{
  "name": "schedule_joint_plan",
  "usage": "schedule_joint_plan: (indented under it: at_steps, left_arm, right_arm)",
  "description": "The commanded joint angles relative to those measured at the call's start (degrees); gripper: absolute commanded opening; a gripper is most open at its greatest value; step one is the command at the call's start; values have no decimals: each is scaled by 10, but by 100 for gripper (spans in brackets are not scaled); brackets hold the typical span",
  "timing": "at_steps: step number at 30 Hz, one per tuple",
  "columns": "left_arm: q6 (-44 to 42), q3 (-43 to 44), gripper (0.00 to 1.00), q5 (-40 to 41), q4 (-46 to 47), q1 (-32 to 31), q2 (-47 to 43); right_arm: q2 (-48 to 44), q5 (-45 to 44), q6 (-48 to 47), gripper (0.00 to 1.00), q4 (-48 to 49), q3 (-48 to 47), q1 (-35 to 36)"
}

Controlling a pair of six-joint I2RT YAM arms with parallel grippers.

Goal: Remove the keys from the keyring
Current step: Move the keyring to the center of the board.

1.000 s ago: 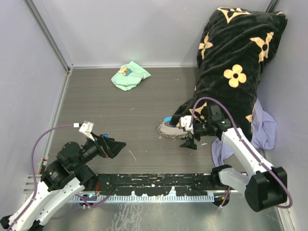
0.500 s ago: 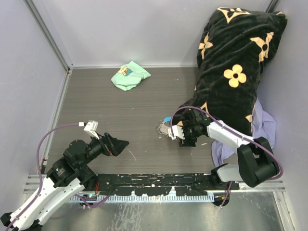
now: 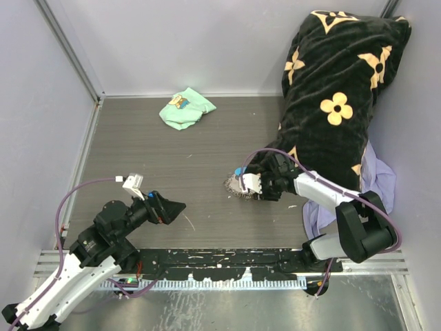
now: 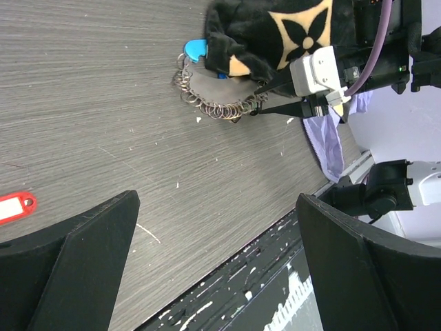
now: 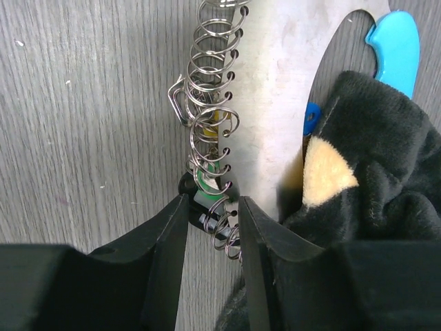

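Note:
The keyring point(image 5: 215, 124) is a curved row of silvery rings lying on the table beside a sky-blue fob point(image 5: 396, 41), partly under the black blanket's corner. A key with a green tag point(image 5: 204, 181) sits among the lower rings. My right gripper point(image 5: 212, 200) is closed narrowly around those rings and the green tag, low on the table point(image 3: 242, 185). My left gripper point(image 4: 217, 200) hangs open and empty above the front of the table point(image 3: 176, 205), well left of the keyring point(image 4: 213, 107). A red-tagged key point(image 4: 15, 207) lies apart on the table.
A large black blanket with gold flowers point(image 3: 331, 103) fills the back right and overlaps the fob. A lavender cloth point(image 3: 379, 183) lies at the right wall. A mint-green cloth point(image 3: 185, 108) sits at the back. The black rail point(image 3: 220, 258) runs along the near edge.
My right gripper has reached left onto the row of rings and narrowed its jaws around them. The left arm shifted only slightly and stayed open.

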State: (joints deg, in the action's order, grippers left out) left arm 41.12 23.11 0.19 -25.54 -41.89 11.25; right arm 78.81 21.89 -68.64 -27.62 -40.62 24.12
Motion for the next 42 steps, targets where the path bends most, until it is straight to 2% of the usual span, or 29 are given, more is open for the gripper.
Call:
schedule_joint_plan:
  at_steps: [1, 11, 27, 35, 42]
  left_arm:
    - [-5, 0, 99, 2, 41, 1, -7]
    - [1, -4, 99, -5, 47, 1, -9]
    - [3, 1, 100, -8, 45, 1, -10]
    - [0, 9, 100, -9, 52, 1, 8]
    - [2, 20, 99, -13, 55, 1, 29]
  right_arm:
    - [1, 7, 6, 40, 22, -13, 10]
    - [10, -18, -7, 35, 40, -1, 37]
    - [-6, -6, -9, 10, 33, 2, 50]
    - [-8, 49, 32, 2, 45, -15, 109]
    - [51, 97, 73, 1, 67, -77, 189]
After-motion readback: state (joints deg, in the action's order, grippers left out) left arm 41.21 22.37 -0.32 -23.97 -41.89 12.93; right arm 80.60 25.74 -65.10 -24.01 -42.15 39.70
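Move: The keyring's middle lies about 6 cm to the right hand's left, 3 cm ahead and 1 cm below; its right end with the black keys is practically at the fingertips, some 1 cm left. The dark blanket's near edge, lapping over the keyring, is about 5 cm ahead and 1 cm left; the blue handle is roughly 8 cm ahead and 7 cm left. From the left hand the keyring is some 25 cm right, 10 cm ahead and 16 cm below. Right fingers, half open around the wire coil at the keyring's right end, shut until they pinch it, while the hand edges only a centimetre or two left. Then the hand quickens, dragging the coil low across the board for about 7 cm more to the left and 4 cm back, away from the blanket, turning some 15 degrees counter-clockwise. ##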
